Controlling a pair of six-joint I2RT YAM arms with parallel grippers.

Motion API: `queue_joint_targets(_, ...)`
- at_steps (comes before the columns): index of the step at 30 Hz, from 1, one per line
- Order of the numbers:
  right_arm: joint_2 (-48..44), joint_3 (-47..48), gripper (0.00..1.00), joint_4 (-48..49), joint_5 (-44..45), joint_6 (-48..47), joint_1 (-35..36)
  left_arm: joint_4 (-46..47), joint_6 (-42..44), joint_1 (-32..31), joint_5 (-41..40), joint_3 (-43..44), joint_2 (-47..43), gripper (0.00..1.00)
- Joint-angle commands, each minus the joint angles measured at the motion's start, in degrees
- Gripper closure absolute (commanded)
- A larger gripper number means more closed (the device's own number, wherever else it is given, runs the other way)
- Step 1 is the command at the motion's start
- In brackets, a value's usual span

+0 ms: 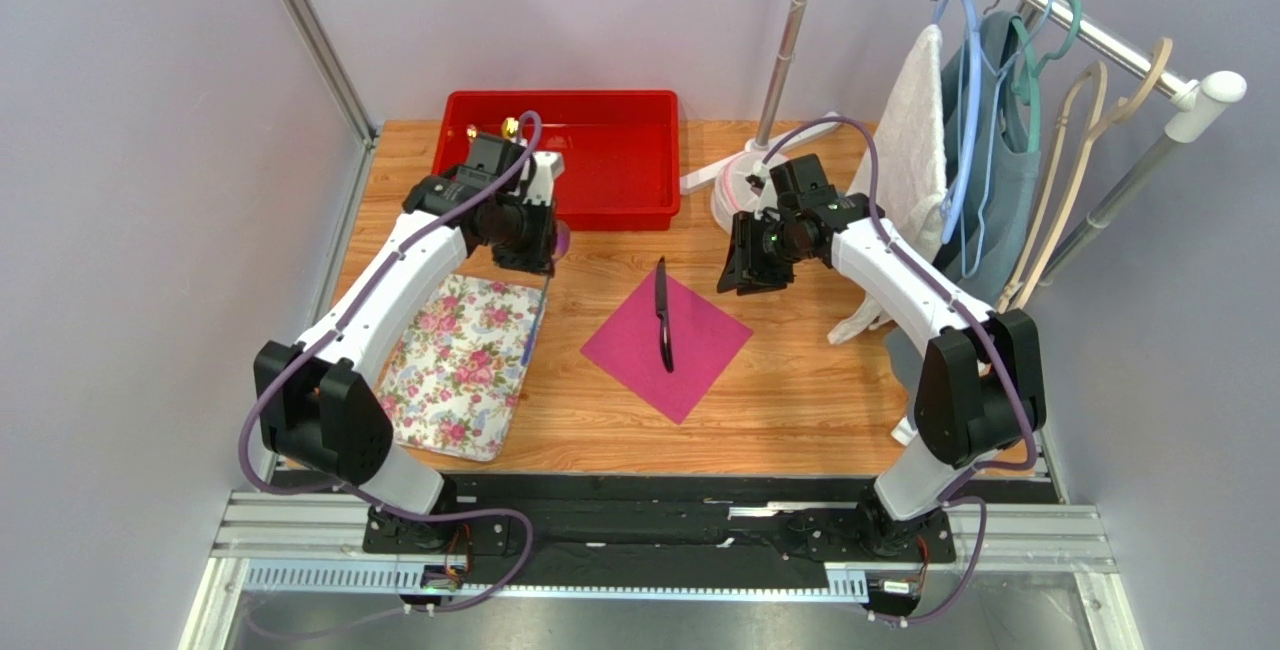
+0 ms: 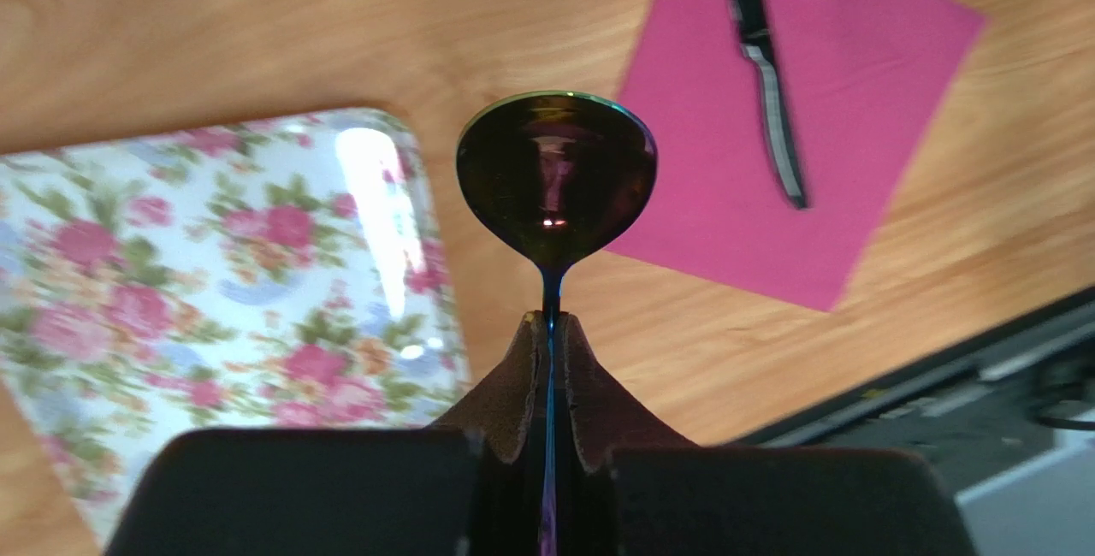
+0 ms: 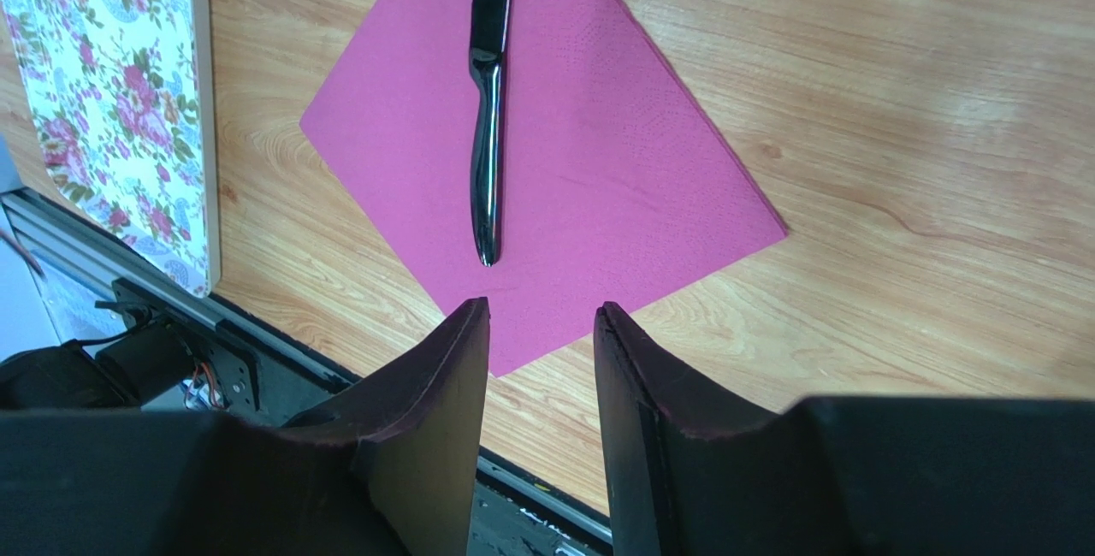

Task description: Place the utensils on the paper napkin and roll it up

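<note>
The magenta paper napkin (image 1: 702, 343) lies as a diamond in the middle of the table. A black-handled knife (image 1: 663, 317) rests along it. My left gripper (image 1: 529, 254) hovers over the far corner of the floral tray and is shut on the thin handle of a spoon (image 2: 555, 184). The spoon's dark purple-tinted bowl sticks out past the fingertips (image 2: 521, 370). Napkin (image 2: 855, 94) and knife (image 2: 767, 75) show at the upper right of that view. My right gripper (image 1: 747, 272) hangs above the table right of the napkin (image 3: 617, 158), open with nothing between its fingers (image 3: 444, 377).
A floral tray (image 1: 458, 365) lies left of the napkin. A red bin (image 1: 616, 170) with gold-headed cutlery stands at the back. A rack with hangers and cloths (image 1: 992, 155) and its white base (image 1: 736, 178) fill the right side.
</note>
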Motion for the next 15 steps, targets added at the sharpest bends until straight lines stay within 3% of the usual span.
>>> queue_joint_targets(1, -3.25, 0.72, 0.61, -0.83, 0.93, -0.98, -0.74, 1.60, -19.57, -7.69, -0.27, 5.17, 0.53, 1.00)
queue_joint_targets(5, -4.91, 0.10, 0.61, -0.48, 2.51, -1.33, -0.82, 1.69, -30.63, -14.37, -3.87, 10.45, 8.69, 1.00)
queue_joint_targets(11, -5.53, -0.34, 0.61, -0.22, 3.31, -1.77, -0.83, 3.18, -36.10, -21.49, -9.94, 15.99, 18.98, 1.00)
queue_joint_targets(15, -5.10, 0.28, 0.61, -0.92, 3.31, -2.30, -0.91, 4.76, -38.13, -21.59, -9.96, 17.66, 23.82, 1.00)
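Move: The left hand, already holding the spoon, has the paper napkin's middle about 20 cm to its right, 5 cm back and 17 cm below. On the napkin the knife lies some 20 cm to the hand's right, level with it in reach; the floral tray is about 17 cm to its left and 9 cm back. From the idle right hand the napkin lies roughly 10 cm left, 4 cm back and 11 cm below. The left hand carries the still-pinched spoon about 16 cm right over the napkin, finally sinking some 7 cm. ##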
